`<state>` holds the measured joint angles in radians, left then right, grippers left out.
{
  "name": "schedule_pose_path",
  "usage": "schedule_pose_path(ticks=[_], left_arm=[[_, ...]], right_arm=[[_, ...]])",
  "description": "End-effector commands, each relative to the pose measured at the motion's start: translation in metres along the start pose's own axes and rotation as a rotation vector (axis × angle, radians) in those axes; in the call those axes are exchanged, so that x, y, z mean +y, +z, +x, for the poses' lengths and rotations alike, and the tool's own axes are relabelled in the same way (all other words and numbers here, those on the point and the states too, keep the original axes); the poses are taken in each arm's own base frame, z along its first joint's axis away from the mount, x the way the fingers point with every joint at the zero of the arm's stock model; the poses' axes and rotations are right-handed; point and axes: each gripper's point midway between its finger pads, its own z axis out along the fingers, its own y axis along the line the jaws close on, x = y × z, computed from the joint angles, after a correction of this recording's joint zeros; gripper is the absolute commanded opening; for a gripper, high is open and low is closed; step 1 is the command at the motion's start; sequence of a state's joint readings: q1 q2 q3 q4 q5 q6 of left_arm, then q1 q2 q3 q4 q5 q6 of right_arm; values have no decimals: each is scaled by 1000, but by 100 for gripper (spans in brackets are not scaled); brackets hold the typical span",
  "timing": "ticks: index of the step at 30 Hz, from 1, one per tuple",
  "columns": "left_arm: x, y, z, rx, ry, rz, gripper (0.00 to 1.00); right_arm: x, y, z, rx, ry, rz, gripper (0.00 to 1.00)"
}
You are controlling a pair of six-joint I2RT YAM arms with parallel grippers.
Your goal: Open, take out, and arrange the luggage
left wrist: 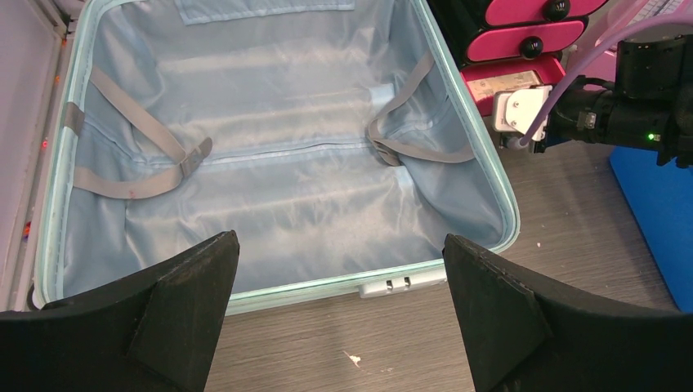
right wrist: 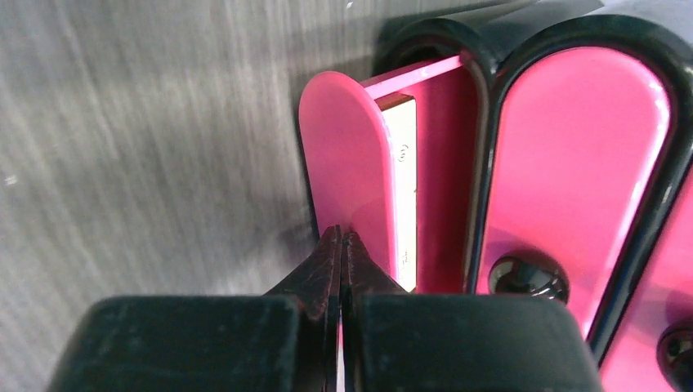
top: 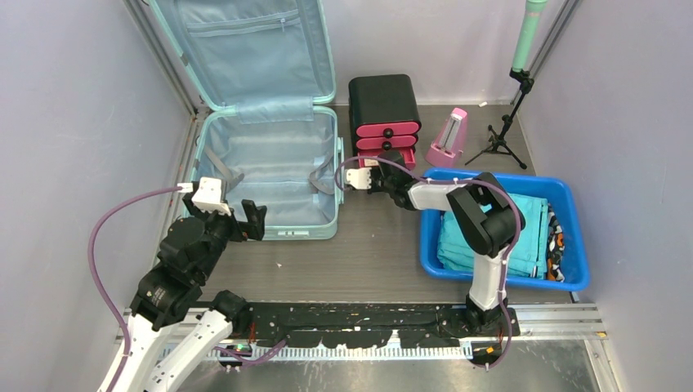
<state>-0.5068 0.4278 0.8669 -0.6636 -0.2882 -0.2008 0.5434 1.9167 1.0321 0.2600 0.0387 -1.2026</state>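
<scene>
The luggage [top: 270, 167] lies open at the back left, a mint-green suitcase whose lid [top: 245, 49] leans up against the wall. Its light blue lining [left wrist: 286, 188] holds only loose grey straps [left wrist: 139, 155]. My left gripper [top: 245, 222] hovers over the case's near rim [left wrist: 310, 286], jaws wide open and holding nothing [left wrist: 338, 241]. My right gripper [top: 391, 157] is shut, its tips [right wrist: 340, 233] against the front of the lowest pink drawer [right wrist: 343, 147], which sticks partly out.
The black drawer box [top: 384, 102] stands right of the case, with a pink upright object [top: 449, 139] and a tripod stand [top: 511, 114] beyond it. A blue tub [top: 576, 253] at the right holds folded teal cloth [top: 490, 233].
</scene>
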Motion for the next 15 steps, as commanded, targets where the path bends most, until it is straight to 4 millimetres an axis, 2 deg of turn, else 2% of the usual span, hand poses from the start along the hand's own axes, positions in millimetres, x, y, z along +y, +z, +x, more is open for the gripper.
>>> schedule_pose_path(ticks=[1,8,15], left_arm=[[0,2,-8,-29,7,-2,100],[1,1,-8,-36,6,-6,100],[1,2,-8,-33,6,-7,100]], right_arm=[[-52,7,3,1,-33,155,0],[-67,21,7,-1,-41,215,0],[-73,34,6,-14,-32,266,0]])
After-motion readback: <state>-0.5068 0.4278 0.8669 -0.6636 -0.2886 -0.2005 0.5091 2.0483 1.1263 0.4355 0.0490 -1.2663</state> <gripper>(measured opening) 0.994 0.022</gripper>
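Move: The right hand's shut fingertips are already at the pulled-out bottom drawer's front, whose middle is about 1 cm ahead and 3 cm to their right, level in height. A small pale box lies in the drawer, some 3 cm ahead and 4 cm left. The black cabinet's middle is roughly 13 cm ahead, 2 cm right and 5 cm up; the pink metronome stands about 6 cm ahead and 18 cm right. From the idle left hand the drawer front lies about 25 cm ahead, 35 cm right and 24 cm lower. Still pressed against the pink front of the bottom drawer, left of its middle, the right hand's closed fingertips push it straight forward into the black cabinet, about 5 cm, easing off in pace towards the end. The hand creeps up by about a centimetre as the wrist tips its fingers upward a little, under 10 degrees. ##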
